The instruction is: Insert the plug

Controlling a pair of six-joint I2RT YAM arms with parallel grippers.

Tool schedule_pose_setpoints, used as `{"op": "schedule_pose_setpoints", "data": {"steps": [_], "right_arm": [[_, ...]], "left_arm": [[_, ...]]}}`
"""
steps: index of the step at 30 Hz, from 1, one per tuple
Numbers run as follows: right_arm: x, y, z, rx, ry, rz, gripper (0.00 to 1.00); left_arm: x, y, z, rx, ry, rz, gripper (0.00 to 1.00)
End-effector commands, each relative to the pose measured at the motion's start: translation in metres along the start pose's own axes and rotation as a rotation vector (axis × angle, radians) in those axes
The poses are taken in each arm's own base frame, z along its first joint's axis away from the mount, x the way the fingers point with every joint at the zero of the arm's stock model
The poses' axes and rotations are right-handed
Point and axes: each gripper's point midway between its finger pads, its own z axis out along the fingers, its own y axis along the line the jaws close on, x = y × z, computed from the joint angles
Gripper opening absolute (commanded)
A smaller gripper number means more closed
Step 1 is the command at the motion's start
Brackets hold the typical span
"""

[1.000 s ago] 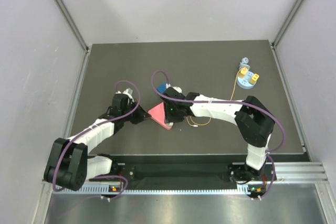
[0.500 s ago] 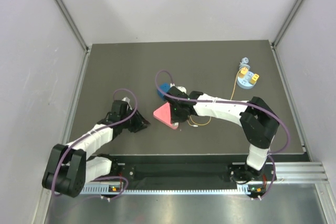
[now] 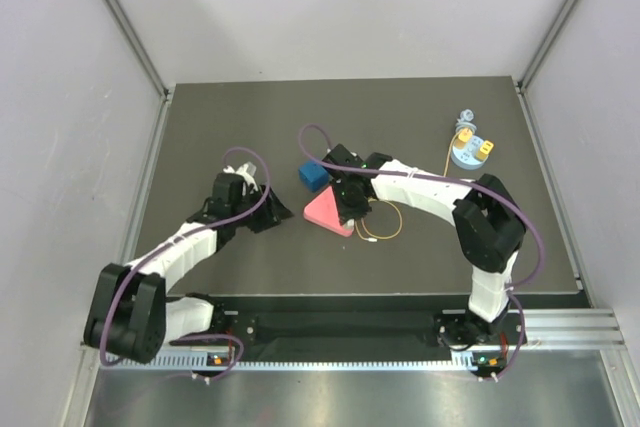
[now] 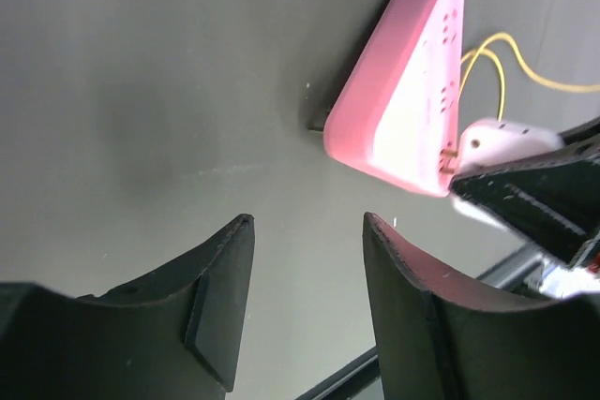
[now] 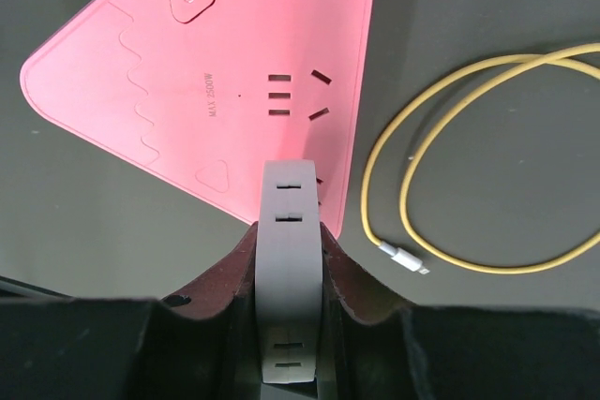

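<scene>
My right gripper is shut on a white plug, a slotted block clamped between both fingers. The plug stands over the right corner of a pink triangular power strip. In the left wrist view the plug shows brass prongs at the strip's face; how deep they sit I cannot tell. My left gripper is open and empty, a short way left of the strip. From above, the right gripper is on the strip, and the left gripper is beside it.
A blue block lies just behind the strip. A thin yellow cable with a small white connector loops to the strip's right. It runs back to a blue round holder with small yellow blocks at the far right.
My left gripper has opened and stayed about where it was. The right gripper has closed on the plug, and the strip has shifted right and farther back.
</scene>
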Motion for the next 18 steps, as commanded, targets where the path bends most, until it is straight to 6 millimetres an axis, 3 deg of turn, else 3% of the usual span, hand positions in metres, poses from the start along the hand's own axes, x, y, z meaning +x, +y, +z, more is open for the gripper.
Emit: {"op": "schedule_pose_setpoints", "data": {"steps": [1, 8, 18], "right_arm": [[-0.002, -0.014, 0.0, 0.043, 0.028, -0.059, 0.0], [-0.004, -0.013, 0.007, 0.03, 0.038, -0.076, 0.0], [-0.007, -0.015, 0.009, 0.013, 0.038, -0.077, 0.0]], "left_arm": [[-0.013, -0.027, 0.008, 0.149, -0.024, 0.104, 0.55], [-0.019, -0.044, 0.025, 0.263, -0.015, 0.138, 0.56], [0.0, -0.035, 0.058, 0.307, 0.074, 0.069, 0.55]]}}
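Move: The pink power strip's middle lies some 10 cm right of the left hand, 2 cm ahead and 5 cm below; its pointed left corner is nearest. The blue block stands about 9 cm ahead and 6 cm right, while the white plug is some 13 cm right and 1 cm back. From the right hand, already gripping that plug, the strip's middle is about 4 cm left, 3 cm ahead and 3 cm below. Rightward and down, with a little forward travel, the left hand covers about 5 cm towards the pink strip's left corner, turning some 10 degrees clockwise and rolling its left side down. Its still-open fingers come astride the corner, the right fingertip seeming to touch it. The right hand stays practically in place and keeps its grip on the plug at the strip's holes. ##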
